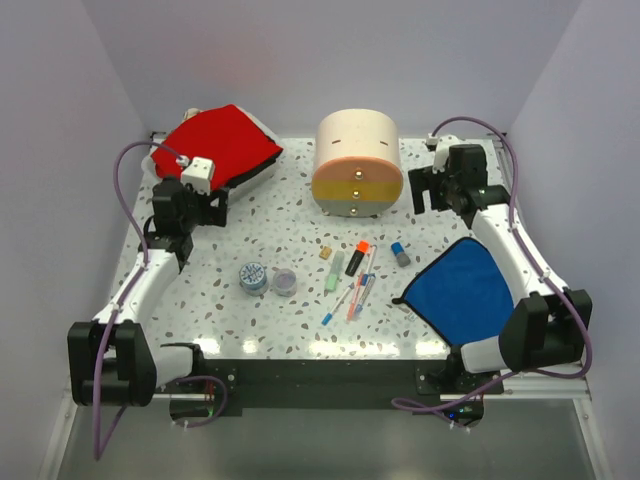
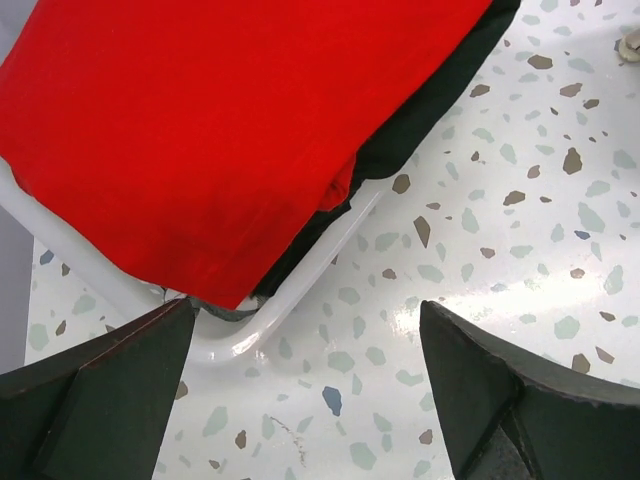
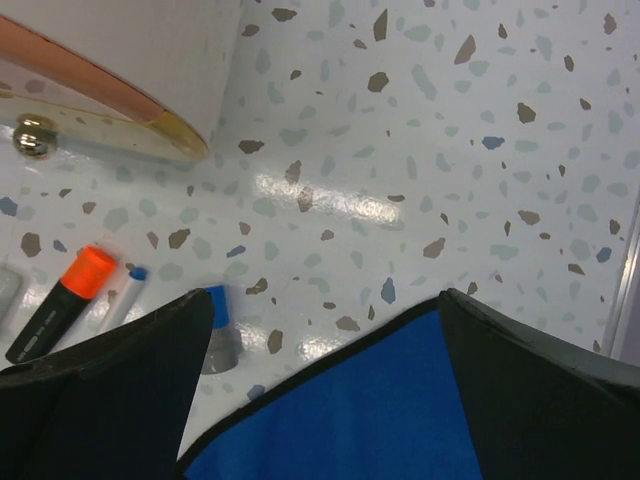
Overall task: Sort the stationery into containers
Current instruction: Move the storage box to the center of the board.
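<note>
The stationery lies mid-table: an orange-black highlighter [image 1: 357, 258], a pale green marker [image 1: 333, 278], thin pens [image 1: 352, 297], a blue-patterned tape roll [image 1: 253, 277], a purple roll [image 1: 284, 281], a tan cube [image 1: 325, 253] and a blue-grey stub [image 1: 401, 253]. The cream drum [image 1: 358, 160] stands at the back. The white case with a red top [image 1: 222, 145] is at the back left. My left gripper [image 1: 213, 205] is open and empty, just short of the case's white rim [image 2: 290, 290]. My right gripper [image 1: 422, 192] is open and empty beside the drum, above the stub [image 3: 218, 330] and highlighter [image 3: 60, 300].
A flat blue cloth [image 1: 462, 290] lies at the right, under my right arm, and shows between the right fingers [image 3: 350, 410]. The drum's yellow drawer has a small knob [image 3: 33, 135]. White walls close the back and sides.
</note>
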`<state>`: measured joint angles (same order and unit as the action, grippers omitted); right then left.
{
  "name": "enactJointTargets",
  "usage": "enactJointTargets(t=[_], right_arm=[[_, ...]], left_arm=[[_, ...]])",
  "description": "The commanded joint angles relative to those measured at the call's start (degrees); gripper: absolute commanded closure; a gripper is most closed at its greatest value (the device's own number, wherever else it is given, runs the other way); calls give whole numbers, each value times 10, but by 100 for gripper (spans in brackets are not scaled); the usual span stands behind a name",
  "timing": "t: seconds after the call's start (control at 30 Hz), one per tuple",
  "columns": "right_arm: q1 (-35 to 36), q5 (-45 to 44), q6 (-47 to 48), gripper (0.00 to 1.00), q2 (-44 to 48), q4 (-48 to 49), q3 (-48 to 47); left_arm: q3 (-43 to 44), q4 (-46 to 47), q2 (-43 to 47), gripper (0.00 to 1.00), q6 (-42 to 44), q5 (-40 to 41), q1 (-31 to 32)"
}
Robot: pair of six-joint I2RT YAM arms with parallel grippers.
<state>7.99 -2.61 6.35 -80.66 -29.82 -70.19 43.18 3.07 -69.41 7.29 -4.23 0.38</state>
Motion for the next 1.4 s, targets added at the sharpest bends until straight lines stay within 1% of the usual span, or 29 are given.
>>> enactJointTargets(t=[0.0,0.03,0.07,0.1,0.13,0.2,0.23,0.27,0.33,0.43,0.47,0.53,0.57,0.63,0.67,0.7,0.73,0.77,0.8,0.83,0.9,0.93,1.07,1.1,1.17,1.3,1.37], right_arm=[[2,80,-10,1,35,-16,-25],[6,119,-13,1,51,-7,-6],[12,113,-41,1,69,10,10],[23,94,-60,1,108,58,29],[53,50,-92,1,121,77,60],[96,5,-128,1,132,100,71],[134,-11,-139,2,127,100,66],[148,-26,-161,3,120,100,61],[177,-40,-173,6,107,104,58],[192,-28,-157,10,102,151,86],[193,-29,-145,12,97,157,87],[192,-39,-137,13,88,159,81],[192,-42,-133,16,83,161,79],[192,-49,-131,22,80,166,74],[192,-52,-135,31,75,166,73],[192,-73,-138,37,73,170,74],[192,-85,-143,54,70,172,74],[191,-98,-158,63,64,173,74],[191,-110,-165,70,59,172,72],[191,-115,-171,87,54,168,66],[190,-115,-182,98,33,159,55],[188,-115,-193,100,29,162,52],[186,-121,-207,100,2,181,45],[184,-130,-208,100,-4,187,42],[178,-145,-209,100,-20,194,32],[135,-145,-237,100,-48,184,9],[120,-144,-245,100,-58,184,6]], left_arm=[[19,6,15,0,0,-17,3],[16,16,15,0,-3,-7,8],[13,22,14,0,-4,3,22],[11,28,14,0,-10,18,31],[7,43,13,0,-15,40,54],[2,58,9,0,-30,69,75],[2,68,9,0,-37,82,85],[2,69,7,0,-43,78,99],[10,68,-3,0,-55,56,111],[15,76,-20,3,-67,28,115],[15,81,-26,4,-68,18,115],[20,97,-51,12,-68,-1,116],[23,103,-62,22,-69,-8,116],[38,123,-97,34,-68,-44,117],[43,134,-109,58,-68,-58,117],[47,147,-133,77,-87,-71,117],[60,166,-145,95,-89,-88,123],[70,171,-158,100,-93,-92,125],[80,174,-183,100,-96,-98,128],[100,177,-194,100,-98,-118,131],[129,185,-225,100,-112,-134,135],[139,187,-237,100,-115,-140,141],[197,196,-295,100,-121,-148,162],[222,195,-320,100,-124,-148,166],[245,196,-344,100,-129,-150,175],[295,200,-396,100,-121,-147,194],[307,200,-407,100,-125,-144,204]])
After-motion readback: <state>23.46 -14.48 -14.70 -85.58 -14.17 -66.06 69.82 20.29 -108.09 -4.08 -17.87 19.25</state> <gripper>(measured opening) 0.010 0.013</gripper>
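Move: The storage box is some 37 cm to the left hand's right and 9 cm ahead of it, its middle about 7 cm lower; the red cloth on its white tray sits 16 cm ahead of that hand and 3 cm to its left. Seen from the right hand, the box is roughly 19 cm to the left, 7 cm ahead and 9 cm lower. The blue-capped bottle lies 5 cm left of the right hand and 13 cm back, the orange-black highlighter 18 cm left and 14 cm back, both well below. Inward from both sides, the empty hands close in on the storage box while their fingers shut. The left travels about 22 cm right, then increasingly forward, turning clockwise to the box's left side; the right swings left, back and up, then sinks and eases forward with a slight return right, ending some 10 cm left of its start by the box's front right corner. ##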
